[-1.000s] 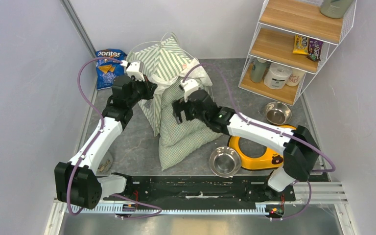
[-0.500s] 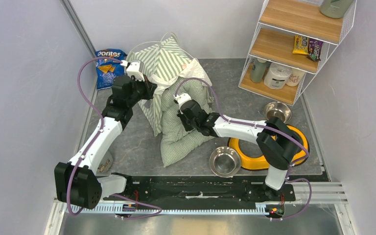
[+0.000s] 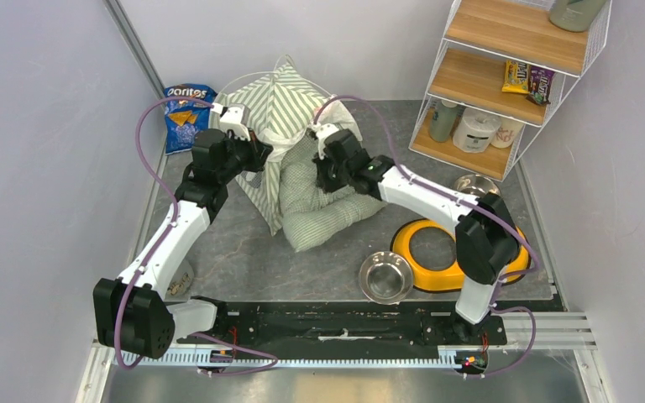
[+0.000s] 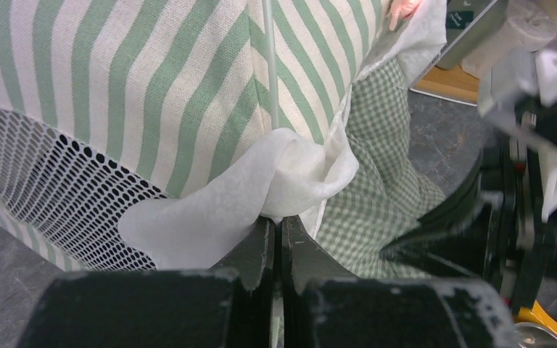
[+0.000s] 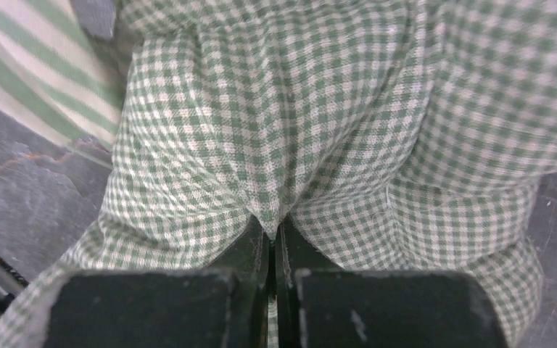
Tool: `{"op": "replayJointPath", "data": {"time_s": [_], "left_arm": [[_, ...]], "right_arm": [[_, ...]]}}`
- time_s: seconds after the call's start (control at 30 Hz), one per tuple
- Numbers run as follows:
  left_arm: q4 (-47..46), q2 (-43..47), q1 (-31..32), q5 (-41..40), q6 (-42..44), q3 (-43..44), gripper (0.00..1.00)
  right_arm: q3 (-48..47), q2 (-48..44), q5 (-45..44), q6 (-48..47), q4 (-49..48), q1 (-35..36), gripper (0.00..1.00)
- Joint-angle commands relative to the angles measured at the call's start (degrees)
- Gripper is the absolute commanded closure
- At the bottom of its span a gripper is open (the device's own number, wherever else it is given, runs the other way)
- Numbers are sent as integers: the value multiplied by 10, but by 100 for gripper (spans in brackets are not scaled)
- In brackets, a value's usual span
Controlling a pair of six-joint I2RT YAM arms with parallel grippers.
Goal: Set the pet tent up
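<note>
The pet tent (image 3: 279, 99), green-and-white striped, stands at the back of the table with a thin pole (image 4: 268, 65) and white mesh (image 4: 51, 181) showing in the left wrist view. My left gripper (image 3: 256, 156) is at its front opening, shut on a white flap of the tent (image 4: 210, 217). A green checked cushion (image 3: 323, 210) lies bunched at the opening, part of it inside. My right gripper (image 3: 326, 172) is shut on a pinched fold of this cushion (image 5: 319, 130), close to the striped wall (image 5: 29, 65).
A yellow double-bowl holder (image 3: 445, 256) lies front right with a steel bowl (image 3: 385, 275) beside it and another bowl (image 3: 475, 191) behind. A Doritos bag (image 3: 186, 113) is at the back left. A wire shelf rack (image 3: 504, 75) fills the back right corner.
My right gripper went from open to shut on the cushion and moved back toward the tent, dragging the cushion and bunching it. The left gripper kept its hold.
</note>
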State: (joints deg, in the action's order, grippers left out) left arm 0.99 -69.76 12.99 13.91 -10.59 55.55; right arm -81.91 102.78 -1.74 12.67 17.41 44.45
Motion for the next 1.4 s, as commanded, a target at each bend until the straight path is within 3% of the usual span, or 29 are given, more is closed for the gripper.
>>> {"op": "replayJointPath", "data": {"time_s": [0.0, 0.2, 0.27, 0.43, 0.57, 0.67, 0.73, 0.83, 0.93, 1.13, 1.27, 1.37], "left_arm": [[54, -2, 5, 44, 11, -2, 98], [56, -11, 4, 48, 13, 4, 98], [58, -13, 4, 47, 13, 6, 98], [58, -18, 4, 50, 14, 8, 98], [59, -18, 4, 51, 15, 8, 98], [56, -18, 5, 54, 12, 6, 98], [53, -17, 5, 55, 10, 4, 98], [52, -16, 4, 52, 9, 2, 98], [52, -17, 5, 47, 8, 3, 98], [51, -20, 4, 40, 7, 4, 98], [52, -21, 4, 36, 7, 5, 98], [52, -21, 5, 37, 8, 6, 98]], "right_arm": [[-107, 24, 126, -8, -4, -42, 100], [-210, 102, 347, -101, 73, -44, 100], [-233, 118, 367, -111, 100, -41, 100], [-185, 103, 269, -76, 17, -41, 100], [-187, 118, 108, -38, -15, -41, 100], [-194, 140, 42, -15, -26, -44, 96], [-209, 155, 64, -22, -19, -44, 79], [-194, 146, 76, -17, -28, -44, 61], [-154, 108, 59, -11, -46, -44, 51], [-117, 18, -20, 7, -8, -44, 19], [-105, -45, -51, 2, 25, -45, 6], [-98, -80, -16, -29, 43, -45, 3]]}}
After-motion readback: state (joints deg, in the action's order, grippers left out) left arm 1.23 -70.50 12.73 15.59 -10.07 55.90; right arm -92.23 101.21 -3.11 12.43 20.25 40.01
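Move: The cushion is already pinched in the right fingers, its middle some 3 cm back from them and 6 cm lower. From this hand the tent opening lies about 10 cm ahead, 4 cm to the left and slightly lower; the loose end of the white flap hangs about 16 cm ahead and 3 cm right. From the left hand, still gripping the flap's other end, the opening is roughly 2 cm ahead, 9 cm right and 12 cm below. The cushion is pushed towards the tent opening by the right hand: a short jab forward, a swing about 4 cm left with a 20-degree counter-clockwise turn, then about 5 cm forward, turning back and dipping slightly. There the fingers open wide, let go, and the hand rises about 9 cm, drifting right. The left hand stays put, keeping its pinch on the flap. ##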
